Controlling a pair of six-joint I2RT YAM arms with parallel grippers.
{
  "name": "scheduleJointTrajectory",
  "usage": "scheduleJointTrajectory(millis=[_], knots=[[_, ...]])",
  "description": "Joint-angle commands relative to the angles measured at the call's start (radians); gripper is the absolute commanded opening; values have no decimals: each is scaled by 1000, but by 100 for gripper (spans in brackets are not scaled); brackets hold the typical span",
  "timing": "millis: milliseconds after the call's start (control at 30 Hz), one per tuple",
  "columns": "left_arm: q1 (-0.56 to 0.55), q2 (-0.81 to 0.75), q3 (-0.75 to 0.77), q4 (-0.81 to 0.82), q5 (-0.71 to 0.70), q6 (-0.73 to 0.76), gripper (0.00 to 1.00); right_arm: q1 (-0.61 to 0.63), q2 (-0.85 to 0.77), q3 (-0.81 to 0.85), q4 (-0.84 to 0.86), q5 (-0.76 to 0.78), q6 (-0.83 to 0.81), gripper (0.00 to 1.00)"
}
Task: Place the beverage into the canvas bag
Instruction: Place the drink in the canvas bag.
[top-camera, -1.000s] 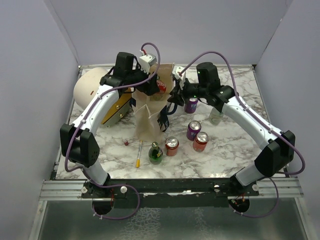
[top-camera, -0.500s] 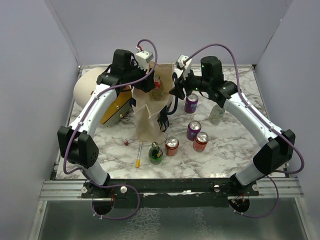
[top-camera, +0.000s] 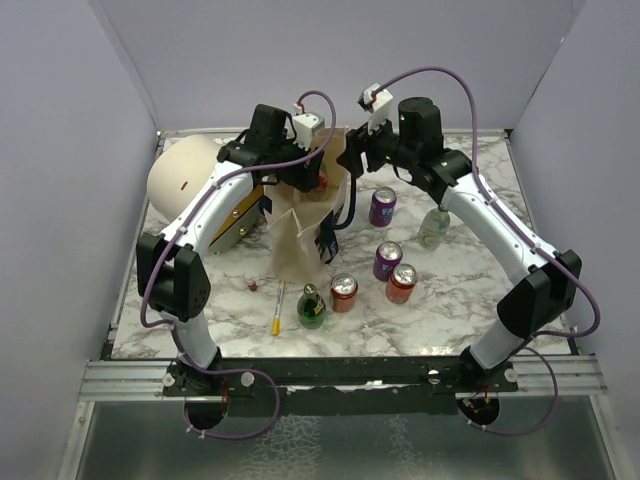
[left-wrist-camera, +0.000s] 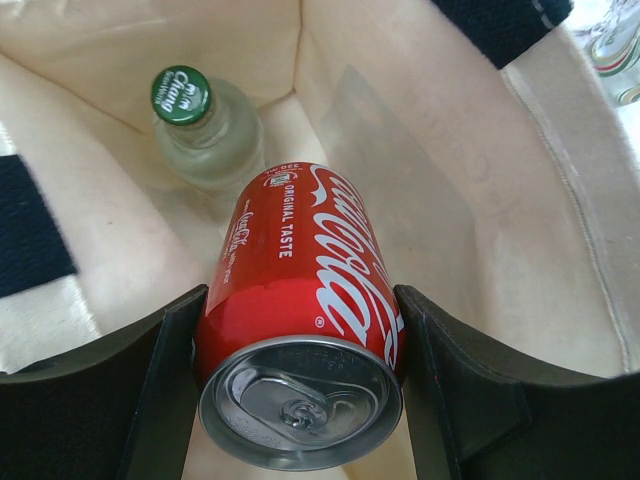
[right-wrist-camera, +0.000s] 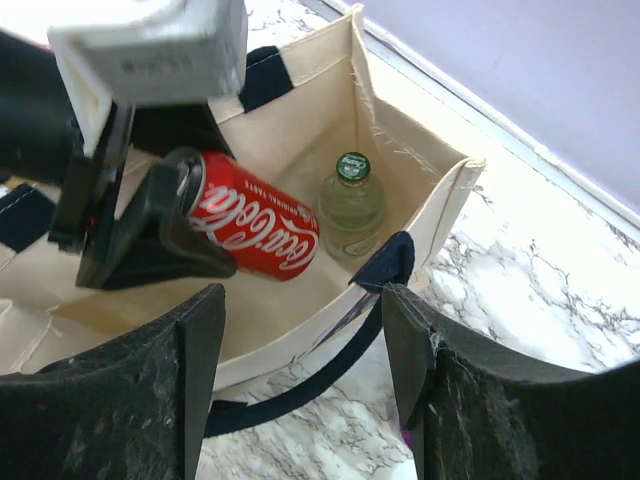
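The beverage, a red Coca-Cola can (left-wrist-camera: 310, 250), is clamped between both fingers of my left gripper (left-wrist-camera: 300, 320), tilted bottom-first down into the open mouth of the canvas bag (top-camera: 300, 235). The right wrist view shows the can (right-wrist-camera: 255, 230) below the bag's rim (right-wrist-camera: 440, 195), close to a glass bottle with a green cap (right-wrist-camera: 350, 200) that stands on the bag's floor. My right gripper (right-wrist-camera: 300, 300) hangs open above the bag's near rim and its navy handle (right-wrist-camera: 300, 385), holding nothing. From above, it (top-camera: 362, 160) sits at the bag's right top corner.
A cream drum-shaped thing (top-camera: 185, 180) lies left of the bag. To the right and in front stand two purple cans (top-camera: 383, 207) (top-camera: 387, 260), two red cans (top-camera: 401, 283) (top-camera: 343, 292), a green bottle (top-camera: 311, 307) and a clear bottle (top-camera: 433, 228). A yellow pen (top-camera: 277, 310) lies near the front.
My right gripper has opened wider and lifted up and back from the bag's right rim. The left gripper has moved slightly down with the can, over the bag's mouth.
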Motion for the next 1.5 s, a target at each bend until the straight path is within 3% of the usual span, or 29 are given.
scheduleJointTrajectory(millis=[0, 200, 433, 1033, 1467], knots=[[-19, 15, 57, 36, -25, 14, 0, -8, 55, 46, -8, 75, 80, 64], [-21, 5, -4, 101, -21, -4, 0, -15, 95, 62, 7, 121, 97, 62], [-21, -21, -96, 181, -8, 20, 0, -68, 132, 47, -1, 66, 149, 54], [-21, 147, -10, 158, -90, 72, 0, -124, 146, -27, -8, -98, 59, 38], [-28, 262, 42, 149, -114, 92, 3, -131, 181, 2, -3, -129, 39, 36]])
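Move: The Coke can is already in my left hand, inside the mouth of the canvas bag. The bag floor it is going to lies about 4 cm ahead, 2 cm right and 21 cm below that hand, with the glass bottle 8 cm ahead, 3 cm right and 13 cm lower. From my right hand, the dark strap patch on the bag's right rim is about 4 cm ahead, 1 cm right and 7 cm down. The purple can is 3 cm ahead, 9 cm right and 25 cm down. I lower the Coke can with my left hand about 11 cm into the bag beside the bottle, easing some 3 cm forward in the second half and keeping my grip. My right hand sinks about 7 cm, reaching 4 cm forward and then 3 cm right. It tips down about 10 degrees while its fingers narrow from wide to about a third open, around the strap patch on the right rim. ##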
